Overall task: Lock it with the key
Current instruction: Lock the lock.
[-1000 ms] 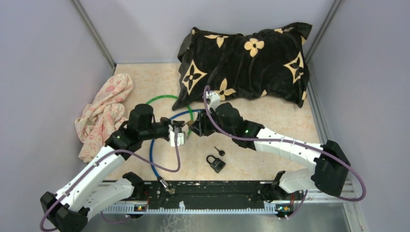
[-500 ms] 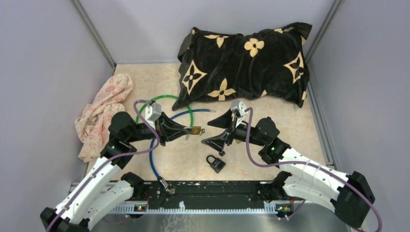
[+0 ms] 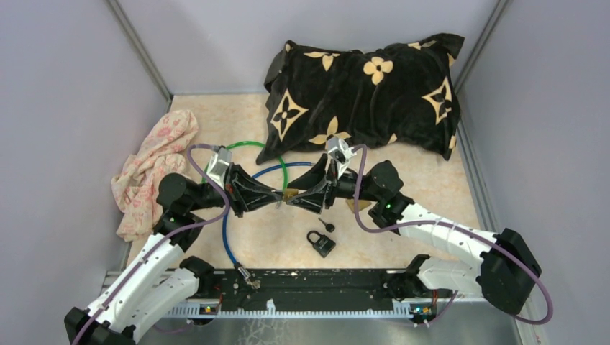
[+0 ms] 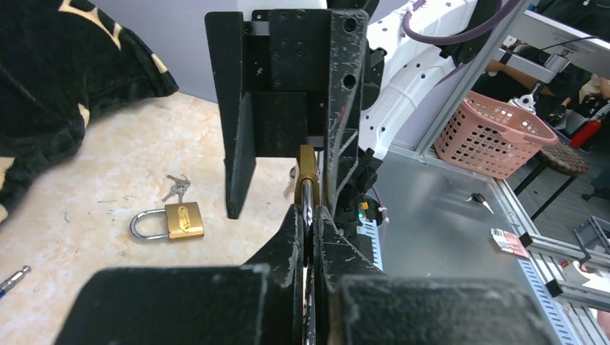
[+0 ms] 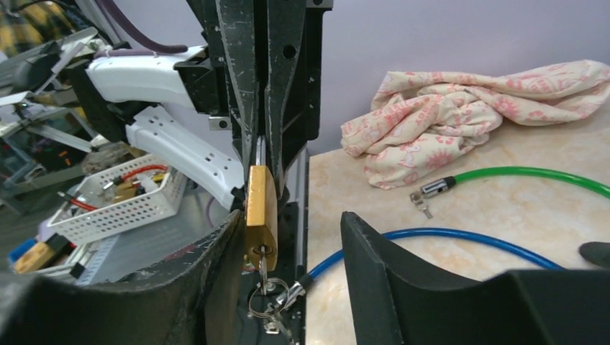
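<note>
A brass padlock hangs in the air. My left gripper is shut on its steel shackle, as the left wrist view shows. A key sits in its keyhole with a wire ring and further keys dangling below. My right gripper is open, and its fingers stand on either side of the padlock's lower end, the left one close against the body. In the top view the two grippers meet tip to tip over the table's middle, the left gripper holding the padlock and the right gripper facing it.
A black padlock and a black key lie in front of the grippers. A second brass padlock with keys lies on the table. Blue cable, green cable, pink cloth, black pillow.
Half a second ago my right gripper stood wide open apart from the padlock; it has moved left and narrowed around the padlock's lower end. The left gripper kept its hold.
</note>
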{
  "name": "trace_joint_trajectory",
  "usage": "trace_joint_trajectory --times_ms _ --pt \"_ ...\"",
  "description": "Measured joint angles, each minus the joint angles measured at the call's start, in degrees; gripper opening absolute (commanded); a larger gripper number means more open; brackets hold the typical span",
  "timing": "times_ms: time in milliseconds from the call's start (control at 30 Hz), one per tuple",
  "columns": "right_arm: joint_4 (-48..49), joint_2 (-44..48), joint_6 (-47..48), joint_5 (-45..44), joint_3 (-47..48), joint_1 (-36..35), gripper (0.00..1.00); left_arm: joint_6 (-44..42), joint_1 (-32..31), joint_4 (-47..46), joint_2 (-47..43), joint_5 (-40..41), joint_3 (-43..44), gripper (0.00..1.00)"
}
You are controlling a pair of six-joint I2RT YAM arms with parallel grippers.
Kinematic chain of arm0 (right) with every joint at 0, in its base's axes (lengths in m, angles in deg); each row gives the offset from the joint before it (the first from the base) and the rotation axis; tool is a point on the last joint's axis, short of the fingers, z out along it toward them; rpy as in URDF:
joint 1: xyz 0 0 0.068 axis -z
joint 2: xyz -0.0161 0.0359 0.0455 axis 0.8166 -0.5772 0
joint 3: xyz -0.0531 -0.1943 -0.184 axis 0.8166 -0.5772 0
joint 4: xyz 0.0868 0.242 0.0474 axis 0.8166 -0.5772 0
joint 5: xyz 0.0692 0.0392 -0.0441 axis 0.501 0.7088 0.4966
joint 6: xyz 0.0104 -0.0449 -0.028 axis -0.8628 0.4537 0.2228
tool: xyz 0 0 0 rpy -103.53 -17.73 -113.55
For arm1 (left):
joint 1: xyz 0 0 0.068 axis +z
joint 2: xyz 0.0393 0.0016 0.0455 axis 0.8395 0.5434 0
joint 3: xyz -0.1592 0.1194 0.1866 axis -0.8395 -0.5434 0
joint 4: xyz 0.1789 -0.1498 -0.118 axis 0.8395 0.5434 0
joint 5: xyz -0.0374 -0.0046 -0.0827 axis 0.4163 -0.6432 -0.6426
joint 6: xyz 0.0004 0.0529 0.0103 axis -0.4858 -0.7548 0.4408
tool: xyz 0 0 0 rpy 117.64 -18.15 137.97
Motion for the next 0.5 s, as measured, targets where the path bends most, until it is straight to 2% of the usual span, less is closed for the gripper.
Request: trace_joint_trajectory --times_ms 100,133,167,200,333,400,500 --pt "-0.07 -0.72 -0.87 1.09 1.14 -0.2 0.26 0.57 0.0 0.0 -0.02 -0.24 0.0 0.0" --pt "-0.24 -0.85 -1.27 1.57 1.75 -0.37 0.19 0.66 0.02 0.0 -0.02 -0.2 0.0 0.0" --pt "-0.22 -0.87 -1.29 1.7 2.29 -0.59 0.04 0.68 0.07 0.02 -0.02 -0.24 0.0 0.0" --pt "-0.46 -0.85 -1.36 2.23 2.8 -0.72 0.0 0.66 0.09 0.02 0.0 -0.2 0.0 0.0" --pt "-2.23 -0.85 -1.01 2.27 3.98 -1.03 0.0 0.81 0.26 -0.37 -0.24 -0.39 0.0 0.02" --pt "-3.34 -0.74 -0.55 1.95 4.24 -1.07 0.0 0.74 0.33 -0.02 -0.33 -0.17 0.0 0.25" --pt "-5.7 -0.02 0.39 0.83 4.24 -1.2 0.0 -0.52 0.9 2.03 -0.79 0.26 0.04 0.33"
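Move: My left hand holds the small brass lock by its shackle. The lock's body is about 3 cm to that hand's right. From my open right hand, the body is roughly 1 cm back, 1 cm left and 1 cm higher, already between the fingers. From the right hand, on the table some 31 cm below, the black padlock lies about 4 cm back and 8 cm right, and the black key 2 cm ahead and 10 cm right. I lift my right hand about 1.5 cm and ease it back 1 cm, closing its fingers to pinch the brass body front and back, with the key already sticking out of its near end. My left hand stays put, keeping the shackle until that grip is shut, then opens about a quarter and lets go. ##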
